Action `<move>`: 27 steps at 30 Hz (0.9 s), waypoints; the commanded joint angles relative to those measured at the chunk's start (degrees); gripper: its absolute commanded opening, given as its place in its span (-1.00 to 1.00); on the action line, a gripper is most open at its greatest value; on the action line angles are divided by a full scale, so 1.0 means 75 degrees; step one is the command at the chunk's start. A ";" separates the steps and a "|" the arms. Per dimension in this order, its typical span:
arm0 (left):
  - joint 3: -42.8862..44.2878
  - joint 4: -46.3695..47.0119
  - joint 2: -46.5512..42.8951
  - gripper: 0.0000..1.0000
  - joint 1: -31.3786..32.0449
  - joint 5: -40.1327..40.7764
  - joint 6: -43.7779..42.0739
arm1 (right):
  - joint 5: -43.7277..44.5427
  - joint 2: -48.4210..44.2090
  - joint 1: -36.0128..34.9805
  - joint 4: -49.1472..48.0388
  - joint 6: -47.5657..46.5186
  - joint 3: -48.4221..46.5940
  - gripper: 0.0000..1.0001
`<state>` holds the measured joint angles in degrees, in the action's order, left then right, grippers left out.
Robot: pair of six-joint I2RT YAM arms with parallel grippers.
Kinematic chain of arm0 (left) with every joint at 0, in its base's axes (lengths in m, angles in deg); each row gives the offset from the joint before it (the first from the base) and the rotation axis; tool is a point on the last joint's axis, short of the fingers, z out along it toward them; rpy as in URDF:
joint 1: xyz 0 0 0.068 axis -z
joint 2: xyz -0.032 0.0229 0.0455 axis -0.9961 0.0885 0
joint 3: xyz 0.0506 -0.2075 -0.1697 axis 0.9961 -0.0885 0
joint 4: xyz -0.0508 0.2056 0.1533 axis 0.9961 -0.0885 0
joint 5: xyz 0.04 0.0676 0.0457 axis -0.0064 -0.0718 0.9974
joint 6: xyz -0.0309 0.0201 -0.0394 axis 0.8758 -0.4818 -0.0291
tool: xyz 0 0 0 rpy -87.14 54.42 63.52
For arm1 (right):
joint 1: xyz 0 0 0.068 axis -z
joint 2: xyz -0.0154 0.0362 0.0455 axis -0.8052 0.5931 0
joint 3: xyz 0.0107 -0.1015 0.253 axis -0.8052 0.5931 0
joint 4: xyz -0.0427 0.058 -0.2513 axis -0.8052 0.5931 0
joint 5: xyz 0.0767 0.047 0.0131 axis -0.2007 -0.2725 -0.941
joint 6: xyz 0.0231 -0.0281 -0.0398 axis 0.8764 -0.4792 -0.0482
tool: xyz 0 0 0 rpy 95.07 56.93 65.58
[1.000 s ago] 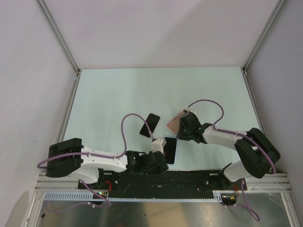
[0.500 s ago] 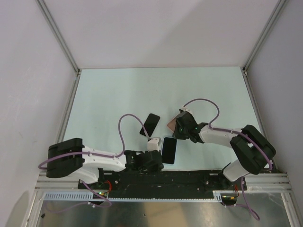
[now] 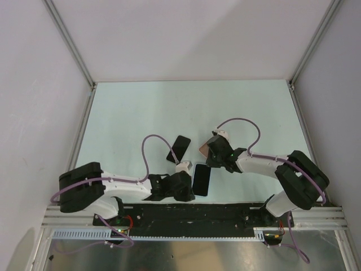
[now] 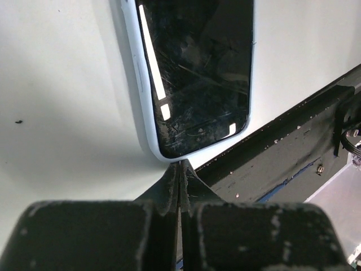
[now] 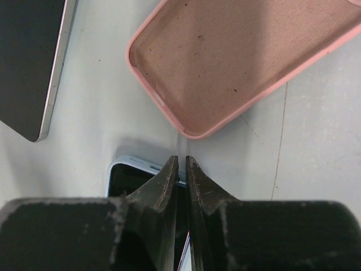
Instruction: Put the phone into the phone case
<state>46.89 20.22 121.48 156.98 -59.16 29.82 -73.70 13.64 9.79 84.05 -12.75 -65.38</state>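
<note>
The phone (image 3: 201,179) lies screen up near the table's front edge, its black screen and light blue rim filling the left wrist view (image 4: 194,73). My left gripper (image 4: 180,164) is shut and empty, its tips touching the phone's near corner; from above it sits just left of the phone (image 3: 189,189). The salmon-pink phone case (image 5: 237,62) lies open side up just beyond the phone, mostly hidden under the right arm in the top view (image 3: 202,148). My right gripper (image 5: 180,158) hangs over the phone's far end (image 5: 132,167), its jaws drawn to a thin slit with nothing in it.
A silver-edged black slab (image 3: 179,148) lies left of the case, also showing in the right wrist view (image 5: 31,62). The black base rail (image 4: 293,147) runs right in front of the phone's near end. Purple cables loop over both arms.
The right gripper has slid left off the case toward the phone's far end and its jaws have narrowed. The left gripper stays shut at the phone's near corner, shifted slightly.
</note>
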 commanded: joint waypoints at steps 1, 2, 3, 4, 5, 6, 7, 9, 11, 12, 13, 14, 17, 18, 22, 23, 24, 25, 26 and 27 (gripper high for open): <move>0.0052 0.0316 0.0210 -0.99 -0.0801 0.0953 -0.0616 | -0.0151 -0.0364 -0.0272 0.0885 0.0184 0.0166 -0.71; 0.0082 0.0317 0.0234 -0.99 -0.0915 0.0921 -0.0699 | -0.0113 -0.0471 -0.0278 0.0928 0.0209 0.0228 -0.71; 0.0120 0.0318 0.0264 -1.00 -0.1065 0.0881 -0.0799 | -0.0094 -0.0589 -0.0281 0.0968 0.0251 0.0276 -0.71; 0.0145 0.0312 0.0296 -1.00 -0.1217 0.0844 -0.0901 | -0.0067 -0.0678 -0.0283 0.1022 0.0278 0.0336 -0.71; 0.0180 0.0309 0.0324 -1.00 -0.1322 0.0825 -0.0982 | -0.0042 -0.0786 -0.0284 0.1073 0.0327 0.0395 -0.71; 0.0210 0.0308 0.0367 -1.00 -0.1439 0.0798 -0.1069 | -0.0017 -0.0870 -0.0284 0.1128 0.0357 0.0448 -0.71; 0.0254 0.0307 0.0412 -1.00 -0.1544 0.0767 -0.1136 | 0.0001 -0.0976 -0.0278 0.1167 0.0401 0.0509 -0.71; 0.0314 0.0307 0.0493 -1.00 -0.1729 0.0697 -0.1265 | 0.0035 -0.1144 -0.0280 0.1267 0.0478 0.0602 -0.70; 0.0361 0.0301 0.0554 -0.99 -0.1883 0.0647 -0.1377 | 0.0076 -0.1318 -0.0283 0.1374 0.0562 0.0702 -0.70; 0.0377 0.0298 0.0570 -0.99 -0.1972 0.0621 -0.1431 | 0.0106 -0.1405 -0.0278 0.1448 0.0609 0.0742 -0.70; 0.0396 0.0296 0.0590 -1.00 -0.2033 0.0602 -0.1481 | 0.0150 -0.1519 -0.0275 0.1509 0.0651 0.0791 -0.70; 0.0406 0.0284 0.0600 -1.00 -0.2105 0.0599 -0.1535 | 0.0184 -0.1617 -0.0268 0.1598 0.0695 0.0828 -0.70; 0.0435 0.0267 0.0611 -0.99 -0.2297 0.0536 -0.1669 | 0.0350 -0.2012 -0.0211 0.1889 0.0796 0.0966 -0.65; 0.0449 0.0258 0.0616 -0.99 -0.2348 0.0519 -0.1712 | 0.0407 -0.2186 -0.0177 0.1964 0.0820 0.1015 -0.61; 0.0406 0.0249 0.0524 -1.00 -0.2408 0.0415 -0.1767 | 0.0474 -0.2726 0.0188 0.2135 0.0823 0.1284 -0.39; 0.0381 0.0248 0.0479 -1.00 -0.2410 0.0382 -0.1760 | 0.0492 -0.2848 0.0274 0.2175 0.0810 0.1314 -0.33; 0.0340 0.0248 0.0433 -1.00 -0.2411 0.0348 -0.1757 | 0.0514 -0.3020 0.0346 0.2206 0.0798 0.1335 -0.30; 0.0302 0.0248 0.0351 -1.00 -0.2411 0.0337 -0.1755 | 0.0547 -0.3159 0.0406 0.2245 0.0786 0.1346 -0.27; 0.0259 0.0242 0.0276 -0.99 -0.2411 0.0320 -0.1755 | 0.0564 -0.3316 0.0483 0.2271 0.0768 0.1351 -0.25; 0.0226 0.0239 0.0179 -1.00 -0.2411 0.0299 -0.1760 | 0.0585 -0.3436 0.0556 0.2277 0.0759 0.1353 -0.24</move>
<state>49.47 22.71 124.72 139.14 -59.81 18.98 -70.72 -7.99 12.28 99.63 -7.30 -55.19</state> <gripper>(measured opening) 0.004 0.366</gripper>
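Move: The phone in its blue case lies with its middle about 8 cm ahead of the left hand and 4 cm to the right, at about fingertip height; from the right hand it is about 7 cm back and 4 cm left. The pink case lies some 9 cm ahead of the right hand and 2 cm to its right, and the loose black phone 7 cm ahead and 13 cm left. Left's shut fingertips push the blue case's near-left corner 10 cm forward; right goes 9 cm right and back, opening. ##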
